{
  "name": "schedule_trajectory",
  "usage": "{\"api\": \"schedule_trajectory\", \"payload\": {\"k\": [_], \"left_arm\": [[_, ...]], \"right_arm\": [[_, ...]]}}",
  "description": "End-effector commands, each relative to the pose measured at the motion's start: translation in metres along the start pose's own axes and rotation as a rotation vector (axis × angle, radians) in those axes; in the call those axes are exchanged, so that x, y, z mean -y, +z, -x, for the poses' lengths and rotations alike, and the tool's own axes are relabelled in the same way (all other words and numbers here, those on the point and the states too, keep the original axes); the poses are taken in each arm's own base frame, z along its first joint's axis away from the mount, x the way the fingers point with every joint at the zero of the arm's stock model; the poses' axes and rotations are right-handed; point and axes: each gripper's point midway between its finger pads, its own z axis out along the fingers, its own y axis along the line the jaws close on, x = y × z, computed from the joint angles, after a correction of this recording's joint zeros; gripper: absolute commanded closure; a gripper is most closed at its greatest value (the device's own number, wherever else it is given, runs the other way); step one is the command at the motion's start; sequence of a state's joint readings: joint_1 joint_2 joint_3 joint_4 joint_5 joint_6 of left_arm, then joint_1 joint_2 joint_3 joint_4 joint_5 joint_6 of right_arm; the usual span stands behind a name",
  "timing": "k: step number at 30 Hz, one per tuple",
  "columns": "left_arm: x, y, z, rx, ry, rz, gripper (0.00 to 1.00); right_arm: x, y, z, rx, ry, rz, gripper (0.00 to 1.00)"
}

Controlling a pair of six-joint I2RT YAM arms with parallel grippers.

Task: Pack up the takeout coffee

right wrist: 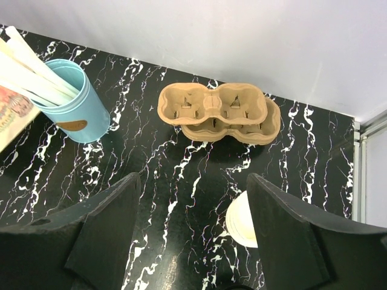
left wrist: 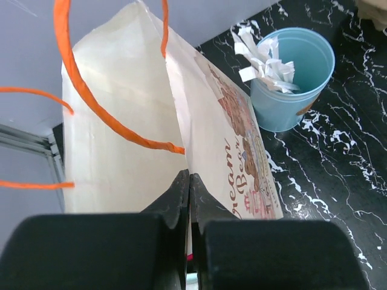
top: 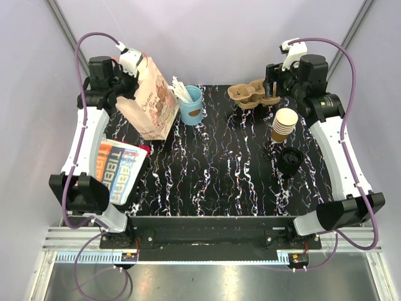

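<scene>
The takeout coffee is out of view as a lidded cup. A round black lid [top: 291,160] sits at the right of the table, just in front of a stack of tan paper cups [top: 285,124] [right wrist: 242,220]. My left gripper [top: 133,86] [left wrist: 189,176] is shut on the top edge of a standing printed paper bag [top: 153,103] [left wrist: 121,139] with orange handles at the back left. My right gripper [top: 272,78] [right wrist: 193,176] hangs open over bare table at the back right, nothing between its fingers. It is by the right end of the brown pulp cup carriers [top: 254,94] [right wrist: 217,112].
A light-blue cup of white sticks [top: 191,106] [left wrist: 293,78] [right wrist: 69,99] stands just right of the bag. A flat orange-and-blue printed packet [top: 119,169] lies at the table's left edge. The black marbled table [top: 213,175] ends at pale walls behind and beside.
</scene>
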State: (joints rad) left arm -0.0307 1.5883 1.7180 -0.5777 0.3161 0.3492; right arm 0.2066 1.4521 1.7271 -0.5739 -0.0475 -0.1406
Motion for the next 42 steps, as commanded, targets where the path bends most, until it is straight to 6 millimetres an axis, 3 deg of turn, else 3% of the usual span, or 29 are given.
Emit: {"api": "schedule_trajectory", "payload": {"k": [1,7,11,17,23,27,33,42], "left_arm": [[-0.004,-0.05,0.061,0.169,0.071,0.079,1.0],[0.012,-0.084,0.065,0.191,0.111,0.09,1.0],[0.034,-0.114,0.059,0.217,0.145,0.078,1.0],[0.081,-0.157,0.069,0.275,0.217,0.01,1.0],[0.111,-0.18,0.068,0.291,0.243,-0.057,1.0],[0.127,-0.181,0.063,0.281,0.248,-0.113,1.0],[0.156,-0.162,0.057,0.255,0.271,-0.199,1.0],[0.207,-0.108,0.044,0.208,0.334,-0.186,1.0]], "right_arm": [[-0.002,-0.019,0.018,0.062,0.004,0.007,0.23],[0.002,-0.022,0.02,0.068,-0.008,-0.011,0.23],[0.005,-0.023,0.019,0.066,-0.018,-0.028,0.22],[0.008,-0.023,0.021,0.071,-0.007,-0.047,0.23],[0.008,-0.025,0.021,0.073,-0.004,-0.048,0.22],[0.007,-0.025,0.019,0.07,-0.004,-0.047,0.23],[0.014,-0.019,0.012,0.051,-0.012,-0.079,0.22],[0.023,-0.007,-0.001,0.024,-0.041,-0.127,0.22]]}}
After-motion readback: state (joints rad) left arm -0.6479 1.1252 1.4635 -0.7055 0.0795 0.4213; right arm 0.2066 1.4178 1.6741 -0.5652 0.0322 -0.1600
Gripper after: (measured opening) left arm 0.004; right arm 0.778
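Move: Behind and to the right of the left hand, which already holds the paper bag by its near top edge, lies the open middle of the table: some 13 cm back, 18 cm right and 25 cm below. The blue cup of straws stands about 10 cm ahead and 17 cm right, 19 cm down; the printed pouch lies roughly 17 cm back and 9 cm left, 23 cm down. From the right hand that open spot is about 10 cm back, 27 cm left and 30 cm below. Drawing back nearly 20 cm while rising about 11, the left hand carries the hanging paper bag off its corner beside the blue cup, keeping the closed fingers pinched on its edge. It then swings right towards the open middle of the table, some 14 cm in all, turning about 25 degrees clockwise and sinking roughly 6 cm from the top of its path. ##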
